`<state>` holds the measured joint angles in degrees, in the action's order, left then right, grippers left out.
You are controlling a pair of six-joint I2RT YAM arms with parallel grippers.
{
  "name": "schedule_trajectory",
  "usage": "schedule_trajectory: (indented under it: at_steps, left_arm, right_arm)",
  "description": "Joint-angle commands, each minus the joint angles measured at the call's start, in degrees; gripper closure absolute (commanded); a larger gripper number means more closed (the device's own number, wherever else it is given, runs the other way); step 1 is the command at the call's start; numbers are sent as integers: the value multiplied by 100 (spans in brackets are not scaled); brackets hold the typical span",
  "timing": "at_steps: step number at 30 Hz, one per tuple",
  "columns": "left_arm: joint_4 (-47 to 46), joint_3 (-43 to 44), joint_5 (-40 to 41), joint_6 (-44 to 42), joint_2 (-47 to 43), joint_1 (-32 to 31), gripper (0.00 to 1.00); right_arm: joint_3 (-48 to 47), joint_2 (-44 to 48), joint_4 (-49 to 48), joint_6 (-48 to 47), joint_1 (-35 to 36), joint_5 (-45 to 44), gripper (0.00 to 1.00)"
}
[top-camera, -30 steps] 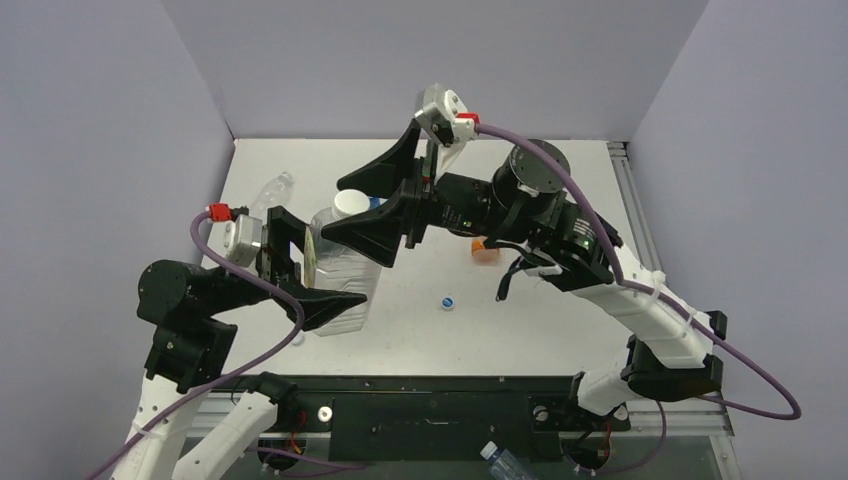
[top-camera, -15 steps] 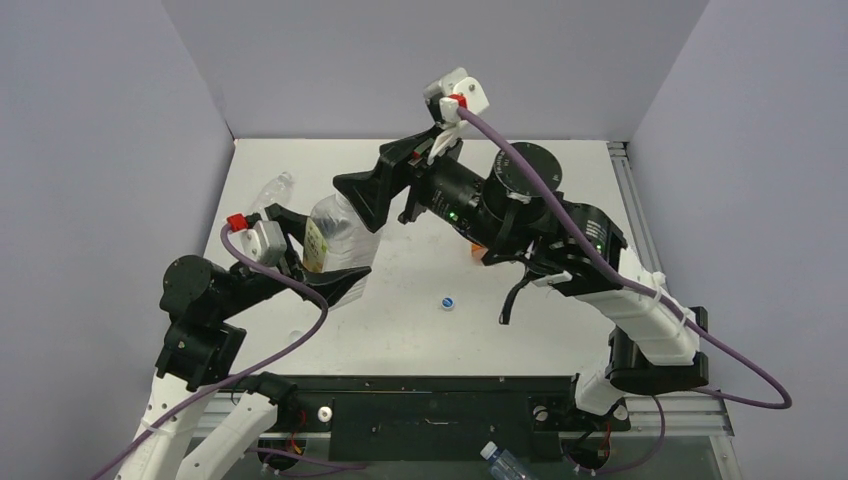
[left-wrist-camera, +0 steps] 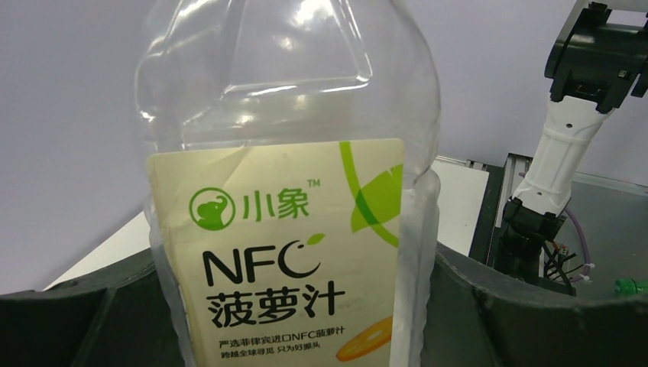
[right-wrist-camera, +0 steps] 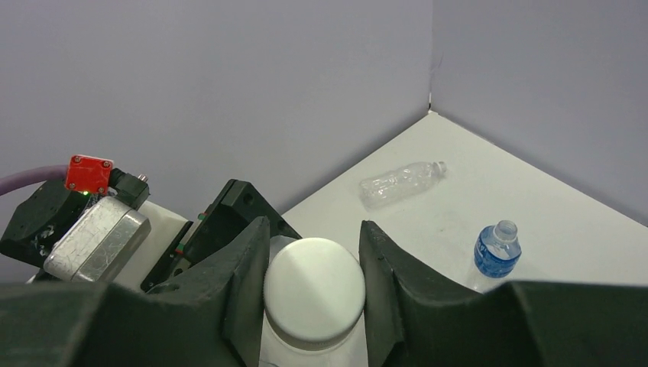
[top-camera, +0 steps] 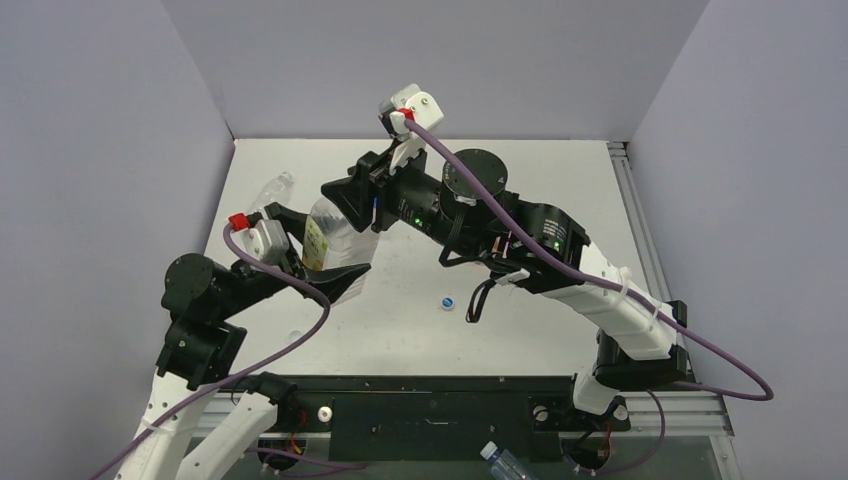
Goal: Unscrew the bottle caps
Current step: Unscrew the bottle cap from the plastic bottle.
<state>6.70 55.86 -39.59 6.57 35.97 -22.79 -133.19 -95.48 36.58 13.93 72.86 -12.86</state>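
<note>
A clear juice bottle [top-camera: 338, 235] with a cream label stands upright in my left gripper [top-camera: 322, 268], which is shut on its body; the label [left-wrist-camera: 283, 252] fills the left wrist view between the two fingers. My right gripper [top-camera: 352, 196] is over the bottle's top, its fingers [right-wrist-camera: 244, 275] pressed on both sides of the white cap [right-wrist-camera: 313, 289]. In the top view the cap is hidden by the right gripper. A small blue cap with a white top [top-camera: 447, 302] lies loose on the table.
A clear uncapped bottle [top-camera: 272, 190] lies at the back left, also in the right wrist view [right-wrist-camera: 401, 182]. A blue-labelled bottle [right-wrist-camera: 497, 248] stands open behind the held bottle. Another bottle [top-camera: 500, 462] lies below the table's front edge.
My right gripper, open and beside the bottle a second ago, has swung left over the bottle's top and closed on the white cap. The left gripper drew the bottle slightly back and now holds still.
</note>
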Motion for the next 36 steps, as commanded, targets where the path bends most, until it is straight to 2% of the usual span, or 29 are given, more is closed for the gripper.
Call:
schedule_trajectory:
  at_steps: [1,6,10,12,15,19,23,26,27,28,29,30,31,33,36]
  left_arm:
    - [-199,65,15,-43,2,-7,100]
    - [-229,62,-27,47,5,-7,100]
    - [-329,154,-184,551,55,-8,100]
    - [-369,288,-426,944,125,-7,100]
    - [-396,540,-961,1702,237,-7,100]
    - [-673,640,-1417,2359,260,-7,100]
    - [-908,536,-1494,2530,137,-7,100]
    - [-923,444,-1576,2475,37,-7,100]
    - [-919,422,-1584,2413,17,-7,100]
    - [-884,379,-1572,2372,-23,-2,100]
    - [-865,354,-1513,2241,-48,-4,100]
    - [-811,292,-1462,2150,-106,-6,100]
    - [-780,253,-1316,1928,-137,-11,100]
    - [-718,94,-1011,1567,-252,-7,100]
    - [-680,-297,-331,889,-449,-8,100]
  right_arm:
    - [103,148,-360,95,-6,97,76]
    - [221,198,-446,167,-63,208,99]
    - [487,400,-669,91,-177,716,100]
    - [710,575,-861,-5,-310,1627,100]
    - [1037,815,-1144,-70,-463,3578,100]
    - [1196,920,-1375,80,-607,5356,100]
    - [1316,917,-1538,194,-651,6098,100]
    - [1369,906,-1481,146,-689,6026,100]
    - [1367,907,-1376,92,-699,5924,97]
    - [1333,910,-1286,35,-701,5575,90]
    - [1318,918,-1125,-85,-703,5324,70]
    - [1332,983,-1068,-133,-703,4691,57]
    - [1414,1077,-1035,-184,-703,4377,33]
    - [1563,1223,-1045,-245,-694,3596,23]
    - [1565,1313,-1036,-149,-667,2376,21]
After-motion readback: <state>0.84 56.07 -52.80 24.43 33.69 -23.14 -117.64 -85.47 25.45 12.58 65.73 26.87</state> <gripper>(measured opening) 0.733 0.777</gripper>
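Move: The white cap is already between the right hand's fingers, right at its hand point; the pineapple-juice bottle it sits on has its middle roughly 12 cm below. The standing blue-label bottle is about 20 cm ahead, 5 cm left and 35 cm below, and a clear bottle lies some 33 cm ahead, 32 cm left, 43 cm down. From the left hand, which grips the bottle's body, the cap is about 11 cm up, 2 cm ahead and 1 cm right. Both hands draw back about 9 cm, right twisting cap some 40 degrees counter-clockwise against left-held bottle, then opens. ##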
